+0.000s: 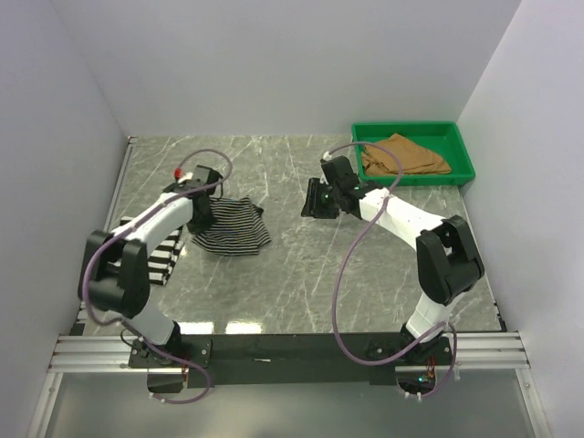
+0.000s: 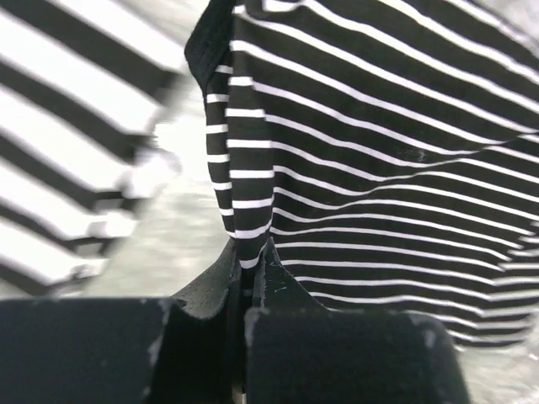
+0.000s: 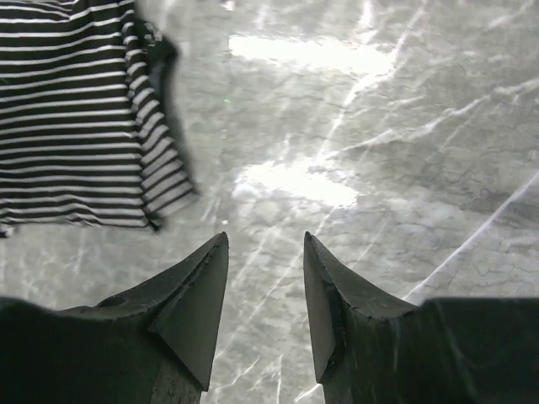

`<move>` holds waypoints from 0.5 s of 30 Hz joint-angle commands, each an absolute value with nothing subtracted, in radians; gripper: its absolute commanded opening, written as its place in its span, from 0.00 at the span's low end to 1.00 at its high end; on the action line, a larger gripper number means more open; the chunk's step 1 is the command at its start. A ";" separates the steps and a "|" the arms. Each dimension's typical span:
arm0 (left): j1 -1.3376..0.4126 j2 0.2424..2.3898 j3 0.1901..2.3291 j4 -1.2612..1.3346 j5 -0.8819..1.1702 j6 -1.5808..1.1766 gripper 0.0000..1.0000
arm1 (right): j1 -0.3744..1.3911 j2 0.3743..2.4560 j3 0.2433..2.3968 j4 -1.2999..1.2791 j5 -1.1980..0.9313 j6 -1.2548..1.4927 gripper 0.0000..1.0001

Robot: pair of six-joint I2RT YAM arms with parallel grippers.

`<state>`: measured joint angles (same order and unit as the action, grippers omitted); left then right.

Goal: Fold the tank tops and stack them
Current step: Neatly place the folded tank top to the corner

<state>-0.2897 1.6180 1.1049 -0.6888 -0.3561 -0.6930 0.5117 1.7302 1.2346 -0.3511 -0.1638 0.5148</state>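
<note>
The thin-striped tank top [image 1: 235, 228] hangs spread out from my left gripper, left of centre. My left gripper [image 1: 202, 208] is at its left edge and is shut on a fold of that cloth [image 2: 250, 250], which hangs pinched between the fingertips. The wide-striped tank top [image 1: 157, 245] lies flat at the far left, partly under the left arm, and it is blurred in the left wrist view [image 2: 67, 160]. The tan tank top [image 1: 401, 155] sits crumpled in the green tray [image 1: 461, 146]. My right gripper [image 1: 311, 203] hovers open over bare table [image 3: 265, 240], right of the thin-striped top [image 3: 76, 118].
The green tray stands at the back right corner. White walls close in the table on three sides. The marble tabletop [image 1: 301, 274] stretches between the two arms. Purple cables loop off both arms.
</note>
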 commanded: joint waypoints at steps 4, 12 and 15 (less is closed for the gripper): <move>-0.219 1.421 1.094 -0.825 -0.560 -0.611 0.00 | 0.508 1.669 1.197 -0.321 -0.213 0.492 0.48; -0.052 1.299 1.095 -0.819 -0.623 -0.496 0.00 | 0.509 1.664 1.181 -0.301 -0.250 0.495 0.48; 0.030 1.272 1.089 -0.792 -0.615 -0.446 0.00 | 0.508 1.663 1.177 -0.295 -0.259 0.495 0.48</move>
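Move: The left gripper already pinches the left edge of the folded thin-striped tank top, about 5 cm above the table; that tank top's middle is some 9 cm to its right and 4 cm lower. The broad-striped tank top lies flat about 14 cm to the gripper's left, 5 cm back and 5 cm below. From the right hand, the broad-striped tank top is roughly 47 cm left, 8 cm back and 8 cm down. Keep the left fingers shut on the folded edge and swing the left gripper about 13 cm left and slightly back, raising it some 8 cm as it goes, to bring the thin-striped tank top over the broad-striped one. Let the wrist roll its left side up and turn counter-clockwise, some 20 degrees in all. ##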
